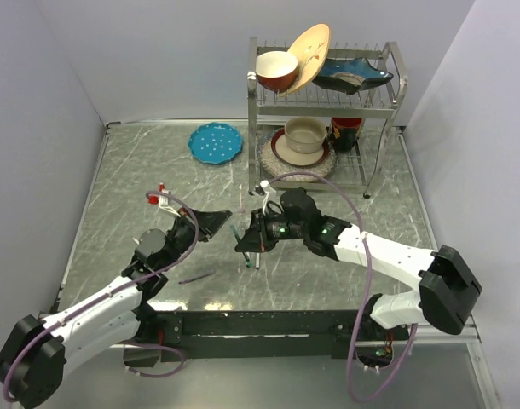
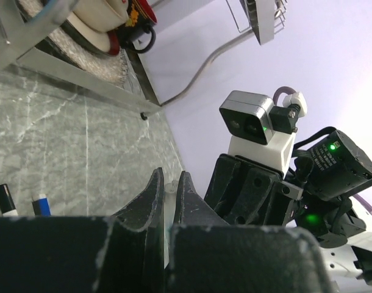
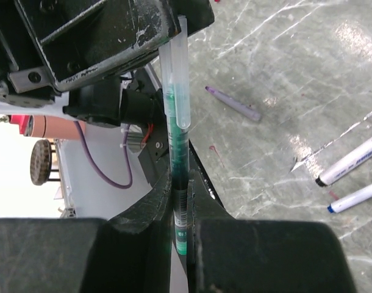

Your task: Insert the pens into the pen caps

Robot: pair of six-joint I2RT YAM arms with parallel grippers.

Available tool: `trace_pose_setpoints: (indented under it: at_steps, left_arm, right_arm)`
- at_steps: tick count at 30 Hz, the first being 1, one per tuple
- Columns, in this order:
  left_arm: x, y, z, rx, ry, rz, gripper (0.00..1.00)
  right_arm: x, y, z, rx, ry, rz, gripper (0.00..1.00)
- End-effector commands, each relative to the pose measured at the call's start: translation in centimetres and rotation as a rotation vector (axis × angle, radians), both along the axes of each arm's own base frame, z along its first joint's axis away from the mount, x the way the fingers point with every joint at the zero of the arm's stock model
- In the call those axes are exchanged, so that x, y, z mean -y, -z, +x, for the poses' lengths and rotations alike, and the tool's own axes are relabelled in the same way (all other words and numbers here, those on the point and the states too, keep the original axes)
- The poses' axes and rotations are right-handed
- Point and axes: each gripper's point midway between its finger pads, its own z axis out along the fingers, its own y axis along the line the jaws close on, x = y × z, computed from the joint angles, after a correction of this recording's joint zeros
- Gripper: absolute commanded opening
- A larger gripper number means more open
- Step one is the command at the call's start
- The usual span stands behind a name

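Note:
My right gripper [image 3: 181, 177] is shut on a dark green pen [image 3: 178, 152] that stands up from its jaws. The pen's top end sits inside a translucent pen cap [image 3: 176, 67]. My left gripper [image 2: 169, 183] is shut on that cap [image 2: 168, 190], and one of its fingers [image 3: 100, 36] fills the top of the right wrist view. In the top view the two grippers, left [image 1: 222, 223] and right [image 1: 245, 237], meet tip to tip above the table's middle. Two white pens, one with a black end [image 3: 350, 160] and one with a blue end [image 3: 357, 196], lie side by side on the table.
A thin purple piece [image 1: 196, 277] lies on the table near the left arm. A metal dish rack [image 1: 388, 106] with bowls and plates stands at the back right. A blue plate [image 1: 216, 142] lies at the back.

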Motion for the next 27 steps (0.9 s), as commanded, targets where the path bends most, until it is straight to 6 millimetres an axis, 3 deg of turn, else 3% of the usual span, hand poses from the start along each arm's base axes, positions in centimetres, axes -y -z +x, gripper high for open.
trace_pose_setpoints:
  at_steps: [1,4,5,6,7,8,9,10,11,13,14,16,18,19,20,23,27]
  left_arm:
    - [3.2,4.5,-5.8,-0.075,0.302,0.077,0.01]
    - [3.4,4.6,-5.6,-0.085,0.302,0.082,0.01]
    - [3.5,3.7,-4.9,-0.071,0.28,0.092,0.01]
    - [3.5,4.4,-4.5,-0.106,0.262,0.128,0.01]
    - [3.4,4.5,-3.9,-0.115,0.241,0.154,0.01]
    - [3.6,2.9,-2.8,-0.071,0.209,0.174,0.01]
    - [3.5,3.7,-2.3,-0.104,0.192,0.228,0.01]
    - [3.5,4.0,-1.6,-0.094,0.175,0.289,0.01]
    - [3.9,1.8,-0.6,-0.06,0.157,0.295,0.01]
    - [3.6,2.6,0.8,-0.091,0.114,0.388,0.01]
    - [3.8,1.2,1.4,-0.073,0.099,0.389,0.01]
    - [3.7,1.4,2.1,-0.078,0.078,0.421,0.01]
    - [3.5,1.0,2.9,-0.078,0.057,0.435,0.01]
    - [3.2,2.1,3.2,-0.105,0.056,0.474,0.01]
    - [3.0,1.9,3.7,-0.11,0.048,0.483,0.01]
    - [1.7,3.9,4.9,-0.176,0.015,0.557,0.01]
    - [-1.1,7.4,6.6,-0.283,-0.047,0.651,0.01]
  right_arm:
    - [-0.9,-8.5,8.7,0.25,0.249,0.205,0.0]
    - [-0.9,-7.6,8.8,0.237,0.25,0.196,0.0]
    - [-0.8,-6.9,8.5,0.231,0.249,0.189,0.0]
    - [-0.5,-7.0,8.3,0.23,0.252,0.195,0.0]
    - [0.0,-5.4,7.9,0.206,0.256,0.176,0.0]
    - [0.2,-5.6,7.3,0.205,0.249,0.187,0.0]
    - [0.4,-5.0,7.0,0.19,0.246,0.178,0.01]
    - [0.8,-3.6,6.3,0.166,0.238,0.157,0.05]
    - [1.1,-3.6,5.5,0.16,0.224,0.162,0.14]
    - [2.2,-1.5,4.2,0.13,0.222,0.122,0.28]
    - [3.0,-1.6,3.6,0.135,0.23,0.115,0.36]
    - [4.3,0.3,2.3,0.125,0.234,0.075,0.41]
    - [5.7,0.1,1.2,0.136,0.25,0.079,0.48]
    - [6.5,1.1,0.6,0.128,0.255,0.067,0.5]
    - [7.2,0.4,0.1,0.142,0.265,0.083,0.58]
    - [8.9,0.9,-1.0,0.145,0.297,0.077,0.66]
    - [10.1,0.7,-1.6,0.155,0.325,0.094,0.71]
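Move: The right hand grips the green pen low down. The clear cap, already over the pen's upper end, is about 5 cm ahead of this hand, 3 cm left and 4 cm above, in the left hand's fingers; the pen's middle is some 4 cm back from the left hand, 2 cm right and 3 cm below. On the table about 15 cm under the right hand, the black marker lies 9 cm ahead and 2 cm right, the blue marker 8 cm ahead and 6 cm right, the purple pen 15 cm left and 2 cm back. With pen and cap still together between them, both hands sink about 2 cm; then the right fingers open wide, let go of the pen and draw off some 9 cm to the right. The left hand keeps its pinch on the cap, swings right and slightly up, then forward and down, ending about 5 cm farther out and 5 lower, fingers tipped roughly 30 degrees down. ##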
